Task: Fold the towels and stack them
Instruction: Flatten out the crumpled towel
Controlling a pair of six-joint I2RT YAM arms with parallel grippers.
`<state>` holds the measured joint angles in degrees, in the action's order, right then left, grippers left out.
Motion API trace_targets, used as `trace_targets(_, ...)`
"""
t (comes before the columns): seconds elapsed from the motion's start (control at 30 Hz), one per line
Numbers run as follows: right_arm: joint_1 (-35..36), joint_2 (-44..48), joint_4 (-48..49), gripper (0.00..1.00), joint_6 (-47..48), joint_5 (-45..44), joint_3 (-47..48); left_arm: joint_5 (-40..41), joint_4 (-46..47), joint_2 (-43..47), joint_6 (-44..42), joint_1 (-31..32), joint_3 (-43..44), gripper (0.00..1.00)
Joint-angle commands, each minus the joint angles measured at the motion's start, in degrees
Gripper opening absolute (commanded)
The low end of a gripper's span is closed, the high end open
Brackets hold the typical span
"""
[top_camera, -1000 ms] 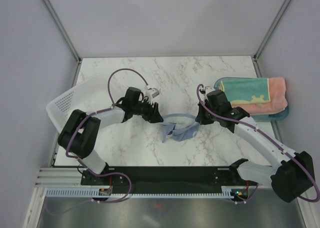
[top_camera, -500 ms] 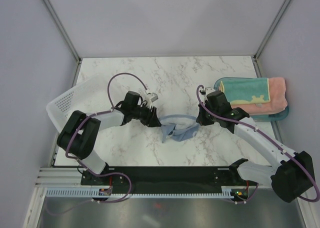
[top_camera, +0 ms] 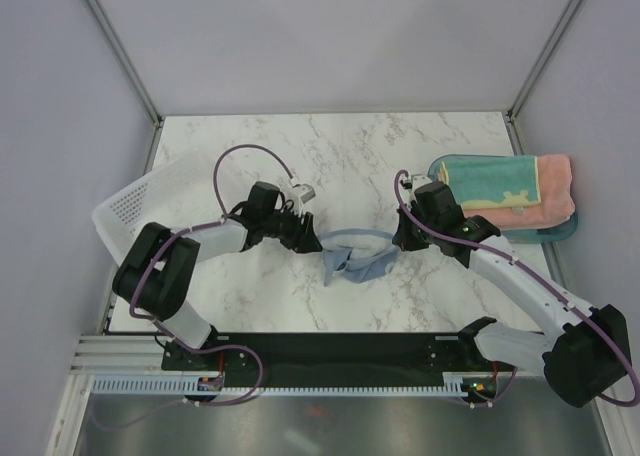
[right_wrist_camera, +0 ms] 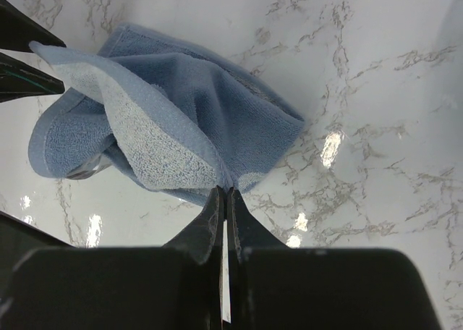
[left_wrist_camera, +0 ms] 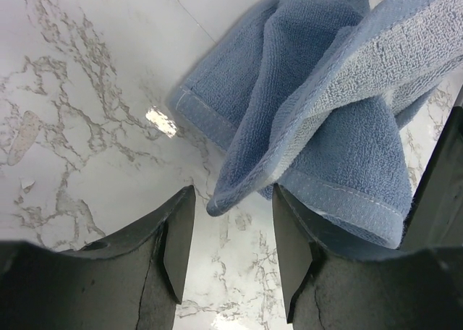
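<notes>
A small blue-grey towel (top_camera: 355, 258) lies bunched on the marble table between my two grippers. My right gripper (right_wrist_camera: 225, 192) is shut on a lifted edge of the blue-grey towel (right_wrist_camera: 181, 120) and holds it above the table. My left gripper (left_wrist_camera: 233, 200) is open. A hanging corner of the towel (left_wrist_camera: 340, 91) dangles just in front of its gap, and neither finger presses it. In the top view the left gripper (top_camera: 308, 238) is at the towel's left end and the right gripper (top_camera: 400, 238) at its right end. A folded pale-yellow-and-teal towel (top_camera: 487, 181) rests on a folded salmon-pink towel (top_camera: 555, 191).
The two folded towels sit on a teal tray (top_camera: 562, 232) at the table's right edge. A white perforated basket (top_camera: 130, 208) lies tipped at the left edge. Grey walls close off three sides of the marble table (top_camera: 340, 151).
My left gripper has barely moved and is still at the towel's left end. The towel's upper edge hangs about as before between the grippers. The right arm has stayed put.
</notes>
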<state>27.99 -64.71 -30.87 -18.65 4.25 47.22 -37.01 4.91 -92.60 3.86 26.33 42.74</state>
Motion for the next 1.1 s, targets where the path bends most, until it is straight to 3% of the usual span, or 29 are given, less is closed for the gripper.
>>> trace_targets(0.0,-0.13,1.16,0.46,0.0,0.37,0.14,-0.55,0.19,2.13,0.31,-1.13,-0.14,2.52,0.55)
trace_targets(0.1,-0.13,0.81,0.55,0.0,0.37,0.23,-0.46,-0.25,1.77,-0.74,-1.22,-0.14,3.57,0.54)
trace_targets(0.2,-0.13,0.55,0.64,0.0,0.46,0.41,-0.46,-1.83,1.77,-0.92,-1.05,-0.14,4.19,0.46)
trace_targets(0.3,-0.13,0.2,0.81,0.0,0.46,0.32,-0.38,-3.76,1.34,-0.92,-0.17,-0.14,4.72,0.2)
trace_targets(0.33,-0.13,0.02,0.81,0.0,0.37,0.15,0.15,-3.85,0.46,-0.83,-0.08,-0.14,5.15,0.05)
trace_targets(0.37,-0.04,-0.24,0.73,0.0,0.03,-0.2,0.85,-3.51,-0.59,-0.57,0.44,-0.14,5.59,0.02)
trace_targets(0.5,-0.04,-2.26,0.02,0.0,-2.26,-3.8,10.48,0.27,-5.42,2.76,2.38,-0.14,11.03,0.02)
trace_targets(0.57,-0.13,-3.93,-1.03,0.0,-2.26,-5.2,15.86,5.95,-11.38,4.96,2.65,0.04,14.54,0.02)
trace_targets(0.73,-0.13,-6.92,-0.33,0.0,2.64,-9.42,32.12,17.66,-22.73,12.86,2.21,0.22,30.62,0.02)
trace_targets(0.87,-0.13,-3.69,-2.25,0.0,5.46,-9.09,38.2,18.21,-32.22,18.49,2.03,0.3,41.17,0.02)
trace_targets(1.0,-0.13,1.5,-8.32,0.0,6.52,-6.9,39.54,15.75,-36.19,24.91,3.34,0.48,41.55,0.02)
trace_targets(1.07,-0.13,5.36,-8.41,0.0,6.61,-4.35,38.48,10.23,-36.46,27.81,5.44,0.48,39.45,0.02)
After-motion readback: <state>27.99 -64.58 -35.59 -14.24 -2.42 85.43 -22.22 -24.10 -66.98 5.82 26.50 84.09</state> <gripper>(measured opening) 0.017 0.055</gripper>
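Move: The free corner of the blue towel's raised edge is almost between your open left fingertips, about 1 cm ahead, 1 cm right and 1 cm up; the crumpled bulk lies on the table some 8 cm right, 3 cm back and 4 cm below. Your right gripper already holds the edge's other end; that free corner is roughly 16 cm to its left, 3 cm ahead and 6 cm lower. The teal tray stands about 22 cm right and 14 cm ahead of the right hand. Shut the left fingers on the towel's free corner while easing up to it. Then, keeping the right gripper closed on its own end, sweep both hands quickly up off the table, the left about 35 cm and the right about 27 cm, swinging forward 8 or 9 cm first and then partly back, fingers tipping upward some 35 degrees; late in the lift, draw the left a little leftward. ##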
